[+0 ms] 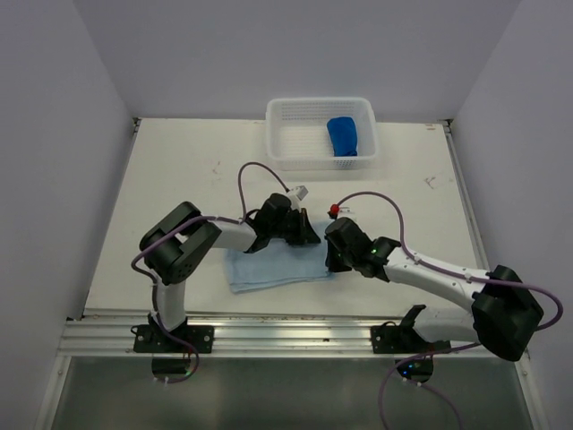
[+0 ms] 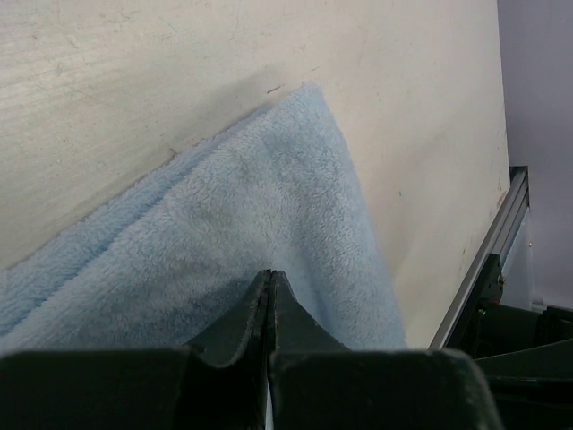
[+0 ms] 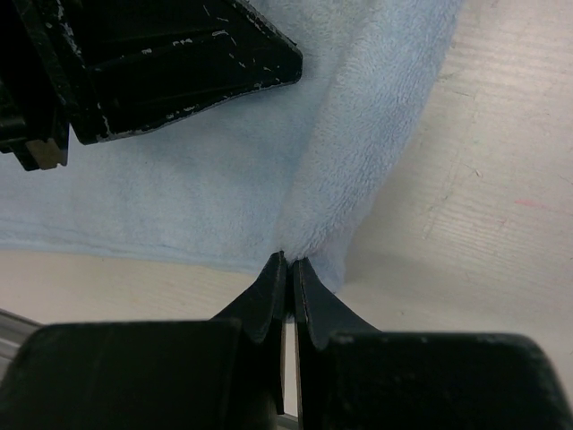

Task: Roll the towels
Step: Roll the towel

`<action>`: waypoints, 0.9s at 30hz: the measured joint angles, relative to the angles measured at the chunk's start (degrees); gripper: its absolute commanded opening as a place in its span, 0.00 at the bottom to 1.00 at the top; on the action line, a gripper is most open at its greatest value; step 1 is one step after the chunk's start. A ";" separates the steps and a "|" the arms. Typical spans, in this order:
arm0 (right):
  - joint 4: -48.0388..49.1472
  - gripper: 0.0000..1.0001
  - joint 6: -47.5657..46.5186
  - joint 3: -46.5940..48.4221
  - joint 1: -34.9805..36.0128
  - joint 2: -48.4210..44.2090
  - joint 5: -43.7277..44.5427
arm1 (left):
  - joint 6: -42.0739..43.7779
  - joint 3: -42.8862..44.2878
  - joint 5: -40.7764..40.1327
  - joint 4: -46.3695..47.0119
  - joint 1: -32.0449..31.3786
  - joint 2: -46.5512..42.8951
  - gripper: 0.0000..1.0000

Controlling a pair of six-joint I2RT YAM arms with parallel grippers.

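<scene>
The pale sky blue towel (image 1: 260, 269) lies flat near the front of the table. My right gripper (image 1: 332, 261) is at its right edge, shut on the towel (image 3: 179, 197), and the cloth rises in a ridge to the tips (image 3: 288, 262). My left gripper (image 1: 312, 236) is at the towel's far right part. Its jaws are shut tip to tip (image 2: 270, 274) over the towel (image 2: 269, 179), with no cloth seen between them. From the right wrist its black fingers (image 3: 179, 63) show above the towel. The dark royal blue towel (image 1: 342, 136) sits rolled in the basket.
The white perforated basket (image 1: 320, 103) stands at the back of the table. An aluminium rail (image 1: 286, 333) runs along the near edge by the arm bases. White walls close in the left, back and right sides.
</scene>
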 measured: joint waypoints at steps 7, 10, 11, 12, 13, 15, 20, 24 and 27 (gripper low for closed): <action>0.85 0.00 0.00 1.60 1.42 2.03 0.04 | 1.53 -0.44 -1.49 -1.01 0.00 -2.91 0.00; 1.25 0.00 0.00 1.88 1.90 2.45 0.02 | 2.84 -1.20 -2.56 -2.95 0.02 -5.38 0.00; 1.46 0.00 -0.02 1.90 2.10 2.58 0.02 | 3.48 -1.46 -3.15 -3.63 0.02 -6.40 0.00; 1.51 0.00 -0.02 1.92 2.14 2.67 0.02 | 4.09 -1.77 -3.58 -4.11 0.02 -7.39 0.00; 1.51 0.00 -0.02 1.99 2.29 2.78 0.02 | 4.52 -2.27 -4.11 -4.33 0.02 -8.44 0.00; 1.62 0.00 -0.02 2.10 2.49 3.02 0.02 | 5.40 -3.80 -4.85 -4.68 0.09 -10.54 0.00; 2.21 0.00 -0.20 2.71 3.28 3.89 0.00 | 6.25 -7.08 -6.05 -6.05 0.13 -12.81 0.00; 2.78 0.00 -0.46 3.39 4.04 4.81 0.00 | 7.13 -8.04 -6.56 -7.39 0.13 -13.03 0.00; 3.06 0.00 -0.66 4.02 4.66 5.90 -0.02 | 7.56 -8.55 -6.88 -7.41 0.13 -13.03 0.00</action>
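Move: The left hand hovers low, fingers shut, over the light blue towel, whose middle lies about 10 cm to its left, 5 cm back and 2 below. The towel's folded right edge runs some 4 cm to its right and 3 back. The right hand already pinches that edge near its near corner: the edge's middle is about 5 cm ahead, the towel's middle some 13 cm left and 3 ahead, both slightly lower. The shut left hand hops about 5 cm left over the towel; the right drags its pinched edge along. ##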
